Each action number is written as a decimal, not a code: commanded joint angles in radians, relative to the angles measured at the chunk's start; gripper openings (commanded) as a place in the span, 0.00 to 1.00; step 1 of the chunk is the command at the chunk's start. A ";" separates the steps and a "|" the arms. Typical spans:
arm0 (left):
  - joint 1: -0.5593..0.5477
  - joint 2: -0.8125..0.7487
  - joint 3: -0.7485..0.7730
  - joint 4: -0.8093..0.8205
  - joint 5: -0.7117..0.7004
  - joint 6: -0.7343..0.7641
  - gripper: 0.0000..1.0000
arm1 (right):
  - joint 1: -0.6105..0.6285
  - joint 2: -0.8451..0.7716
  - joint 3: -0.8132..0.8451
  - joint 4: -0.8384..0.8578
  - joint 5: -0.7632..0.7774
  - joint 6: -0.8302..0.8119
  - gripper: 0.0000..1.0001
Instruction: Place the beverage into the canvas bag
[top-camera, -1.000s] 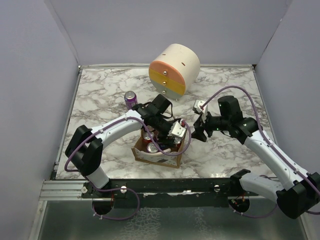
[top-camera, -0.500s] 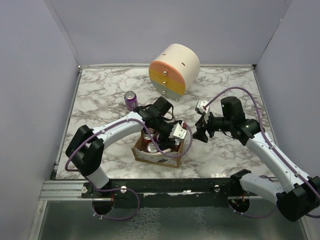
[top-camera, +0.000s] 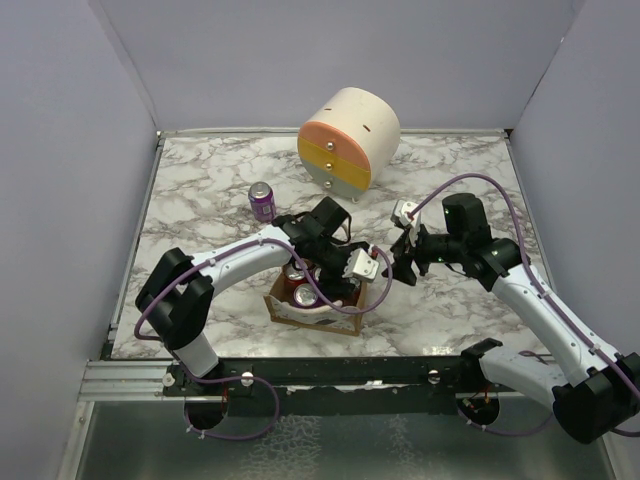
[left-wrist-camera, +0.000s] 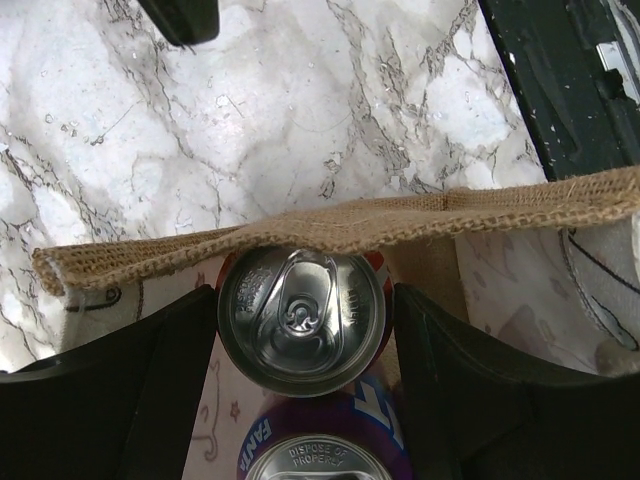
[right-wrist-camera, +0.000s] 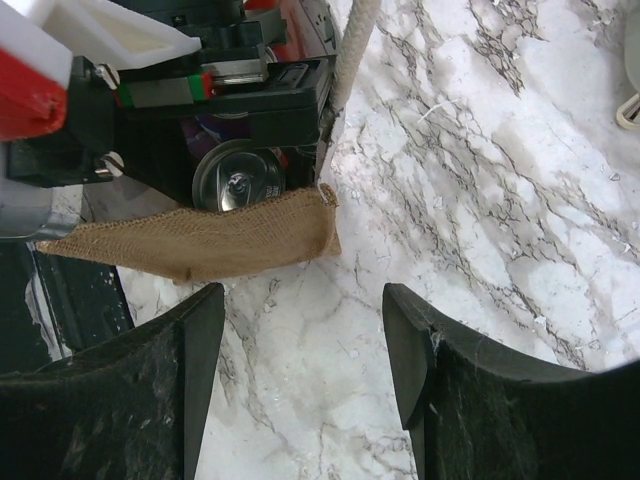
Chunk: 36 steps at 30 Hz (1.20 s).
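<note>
The tan canvas bag (top-camera: 300, 312) stands open on the marble table near the front edge. My left gripper (top-camera: 335, 280) reaches down into it and is open around a red can (left-wrist-camera: 302, 318), whose silver top sits just inside the bag's burlap rim (left-wrist-camera: 300, 235). A purple Fanta can (left-wrist-camera: 320, 450) stands in the bag right beside it. Other red cans (top-camera: 303, 294) show in the bag from above. My right gripper (top-camera: 396, 270) is open and empty, just right of the bag's corner (right-wrist-camera: 220, 245). A purple can (top-camera: 262, 200) stands on the table behind the bag.
A round cream cabinet (top-camera: 348, 138) with orange and yellow drawers stands at the back centre. The bag's whitish handle (right-wrist-camera: 352, 50) rises beside the left gripper's body. The two arms are close together over the bag's right side. Grey walls enclose the table.
My left gripper has moved slightly down, deeper into the bag, around the can. My right gripper has drawn back slightly from the bag's right edge.
</note>
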 joint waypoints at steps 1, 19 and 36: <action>-0.006 0.006 0.017 0.058 -0.073 -0.009 0.71 | -0.008 -0.007 -0.001 0.028 -0.033 -0.013 0.64; -0.012 -0.058 0.048 0.017 -0.074 -0.037 0.93 | -0.018 -0.008 -0.004 0.023 -0.043 -0.015 0.65; -0.014 -0.174 0.175 -0.170 -0.014 0.026 0.90 | -0.025 -0.005 0.001 0.021 -0.049 -0.016 0.65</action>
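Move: The red can stands in the canvas bag's right end, between the left hand's pads, its middle about 4 cm below that hand, at most 1 cm to its right and level with it fore and aft. One purple can stands roughly 6 cm to the hand's left, likewise level with it; another is some 11 cm left and 3 cm back, both about 4 cm below the hand. From the idle right hand the red can lies about 11 cm left, 2 cm back and 10 cm lower. The red can is let go inside the bag: the left fingers spread from its sides, the hand easing forward by barely 1 cm and back again as they open. The left hand then rises, ever faster, about 6 cm straight up away from the can, fingers wide and wrist all but steady, still slanting down to the right. ##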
